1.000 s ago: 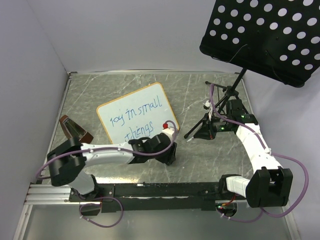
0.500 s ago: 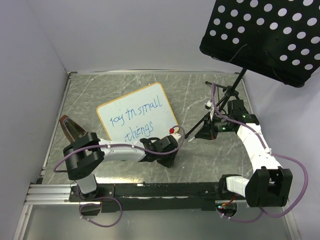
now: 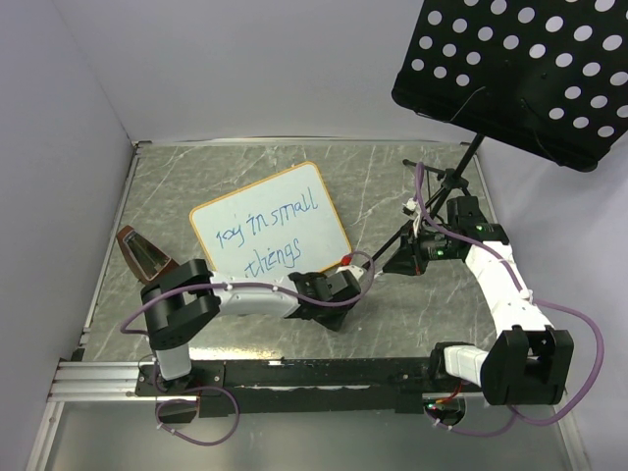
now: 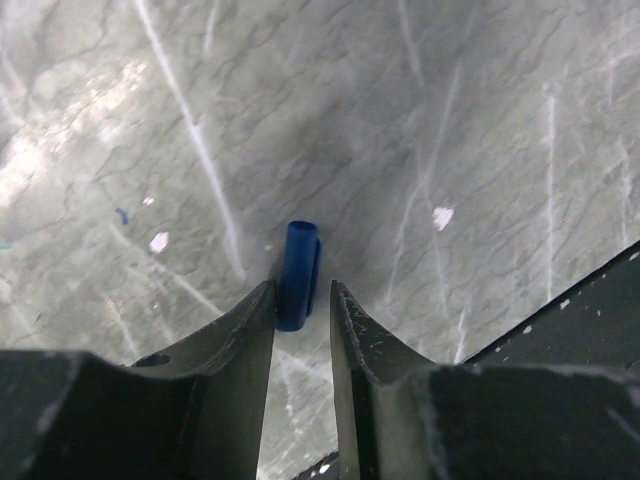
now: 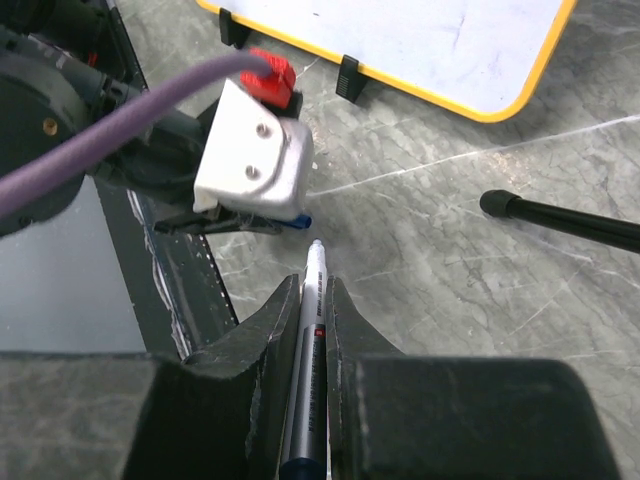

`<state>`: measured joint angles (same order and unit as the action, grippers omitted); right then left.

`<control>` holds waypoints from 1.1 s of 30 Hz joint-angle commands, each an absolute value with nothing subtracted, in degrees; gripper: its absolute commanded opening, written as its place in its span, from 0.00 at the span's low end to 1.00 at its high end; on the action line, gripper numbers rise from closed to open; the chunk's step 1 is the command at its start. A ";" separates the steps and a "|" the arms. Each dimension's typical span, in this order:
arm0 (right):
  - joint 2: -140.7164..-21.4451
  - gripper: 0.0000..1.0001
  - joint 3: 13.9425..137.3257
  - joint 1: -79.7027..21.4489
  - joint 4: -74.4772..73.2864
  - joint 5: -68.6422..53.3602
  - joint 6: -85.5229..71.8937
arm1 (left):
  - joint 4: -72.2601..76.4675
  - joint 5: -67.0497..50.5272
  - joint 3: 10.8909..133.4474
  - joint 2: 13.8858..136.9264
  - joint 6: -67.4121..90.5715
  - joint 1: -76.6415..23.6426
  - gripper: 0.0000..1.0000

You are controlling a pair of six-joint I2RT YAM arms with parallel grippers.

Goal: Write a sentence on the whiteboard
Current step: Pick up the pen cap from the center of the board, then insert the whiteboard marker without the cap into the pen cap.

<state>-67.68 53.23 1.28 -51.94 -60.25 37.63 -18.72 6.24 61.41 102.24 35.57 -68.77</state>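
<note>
The whiteboard, white in a tan-orange frame, lies on the marble table; its lower edge with two black clip feet also shows in the right wrist view. The sentence is written on it in blue, in two lines. My left gripper lies low just off the board's near right corner. Its jaws stand narrowly open around a blue marker cap, which touches one finger with a slim gap to the other. My right gripper is shut on the marker, tip pointing at the cap.
A black perforated music-stand panel hangs over the back right. One tripod leg reaches across the table near both grippers. A brown object lies at the left. The arms' mounting rail runs along the near edge.
My left arm has come down to the table by the whiteboard's corner, and its jaws have narrowed around the blue cap. The right arm has stayed still.
</note>
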 commanded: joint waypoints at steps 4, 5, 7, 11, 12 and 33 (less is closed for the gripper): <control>-68.29 0.00 54.93 1.85 -53.00 -62.58 39.81 | -21.36 9.32 63.02 108.36 34.89 -70.58 0.26; -68.29 0.00 54.93 1.85 -53.00 -62.49 39.81 | -21.36 9.58 62.76 108.72 34.98 -70.58 0.21; -68.29 0.00 54.84 2.02 -53.17 -62.49 40.08 | -20.66 10.81 61.36 108.81 35.33 -70.66 0.08; -69.08 0.00 54.76 2.02 -53.87 -62.58 40.95 | -14.88 14.32 55.74 103.21 35.25 -71.01 0.01; -69.26 0.00 54.76 1.93 -53.96 -62.84 41.31 | -12.85 15.81 54.24 101.70 34.98 -71.02 0.01; -77.52 0.00 57.22 -5.62 -62.76 -72.69 52.30 | 49.78 16.79 20.84 78.31 5.64 -74.27 0.01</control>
<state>-78.08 55.09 -3.03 -61.34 -68.79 48.40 26.63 18.92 25.10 81.10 15.86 -73.38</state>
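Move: The pen cap lies almost between the left gripper's open fingers, about 1 cm to their right, level fore and aft, and 1 cm down. The nearer whiteboard clip is some 9 cm ahead and 6 cm left; the whiteboard's middle is 19 cm ahead, 15 cm left. The music stand's foot is about 12 cm ahead, 7 cm right. From the right hand, the cap lies roughly 13 cm left, 7 cm back and 16 cm below. Ease the left gripper some 2 cm right at table height while closing its fingers to pinch the pen cap, then carry it about 6 cm back left and finally up, swinging the fingertips about 30 degrees outward from pointing down. Late on, bring the right gripper, still holding the pen, left and back towards where the cap lay. ##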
